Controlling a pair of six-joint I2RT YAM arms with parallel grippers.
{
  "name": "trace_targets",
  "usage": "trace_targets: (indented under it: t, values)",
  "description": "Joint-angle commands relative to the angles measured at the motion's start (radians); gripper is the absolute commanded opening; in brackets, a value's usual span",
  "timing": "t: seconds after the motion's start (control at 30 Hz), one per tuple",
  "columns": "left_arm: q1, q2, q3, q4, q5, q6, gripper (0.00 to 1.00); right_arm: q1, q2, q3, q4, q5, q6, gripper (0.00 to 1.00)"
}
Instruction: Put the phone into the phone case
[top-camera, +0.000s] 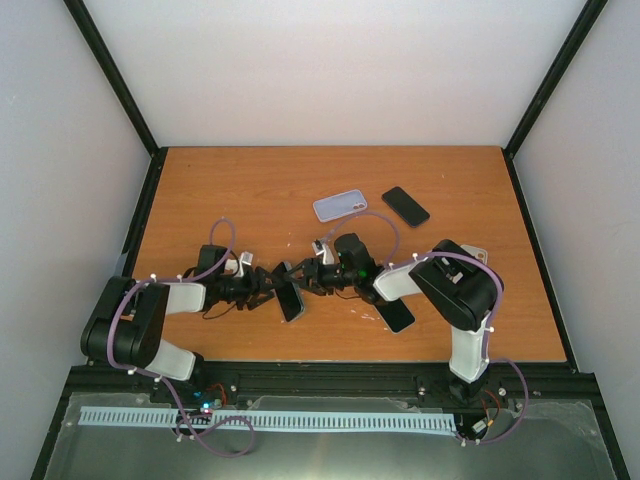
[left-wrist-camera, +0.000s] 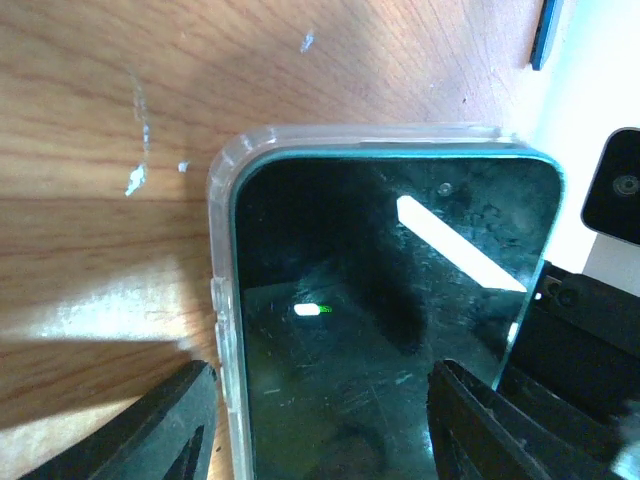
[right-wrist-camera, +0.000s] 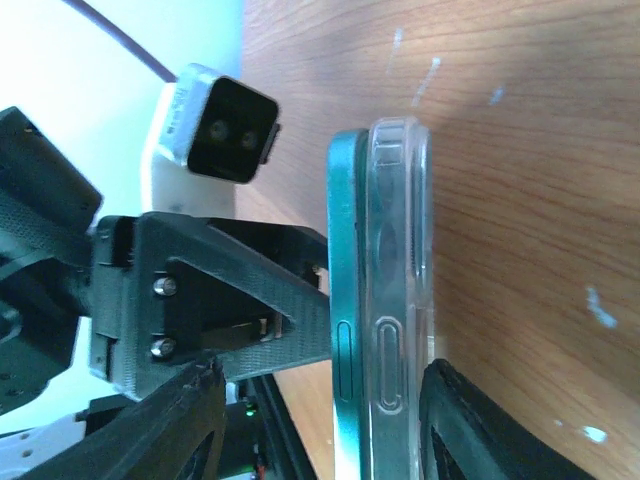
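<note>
A dark-screened phone (top-camera: 291, 302) with a teal rim lies screen up at the table's middle, between both grippers. In the left wrist view the clear phone case (left-wrist-camera: 222, 250) wraps the left and top edges of the phone (left-wrist-camera: 380, 300). Seen edge-on in the right wrist view, the phone (right-wrist-camera: 347, 250) sits beside the case (right-wrist-camera: 400, 250), its teal side proud of the case wall. My left gripper (left-wrist-camera: 325, 430) is open, one finger just outside the case's edge and the other over the screen. My right gripper (right-wrist-camera: 310, 410) is open astride both, its left finger well apart from the phone.
A pale clear-cased item (top-camera: 340, 206) and a black phone (top-camera: 405, 205) lie farther back on the wooden table (top-camera: 250, 190). Another dark phone (top-camera: 397, 315) lies under the right arm. A black frame borders the table on all sides but the back.
</note>
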Motion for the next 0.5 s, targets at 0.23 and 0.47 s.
trace_targets:
  t: [0.23, 0.47]
  values:
    - [-0.008, -0.004, 0.001, -0.010, 0.006, 0.003, 0.58, 0.008, -0.024, 0.037, -0.150, 0.031, -0.119, 0.30]
    - [-0.008, 0.001, -0.001, -0.008, 0.004, 0.002, 0.57, 0.008, -0.015, 0.034, -0.110, 0.008, -0.102, 0.05]
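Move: Low over the table, the phone and its clear case lie stacked between the two hands, glass up, right long side raised. Their middle is about 2 cm left of the right hand, 3 cm back and 4 cm lower. From that hand, the lavender case lies some 18 cm ahead and 10 cm right, the spare black phone about 22 cm right and 7 cm back. From the left hand, the stacked phone's middle is roughly 4 cm right, 2 cm back, nearly level. Sinking about 2.5 cm and edging some 1 cm to the right, the right hand tips its fingers about 5 degrees further down while they close from half open. They pinch the raised right long edge, one finger over the phone and the other under the clear case. The left hand stays beside the left edge, its fingers still open. ##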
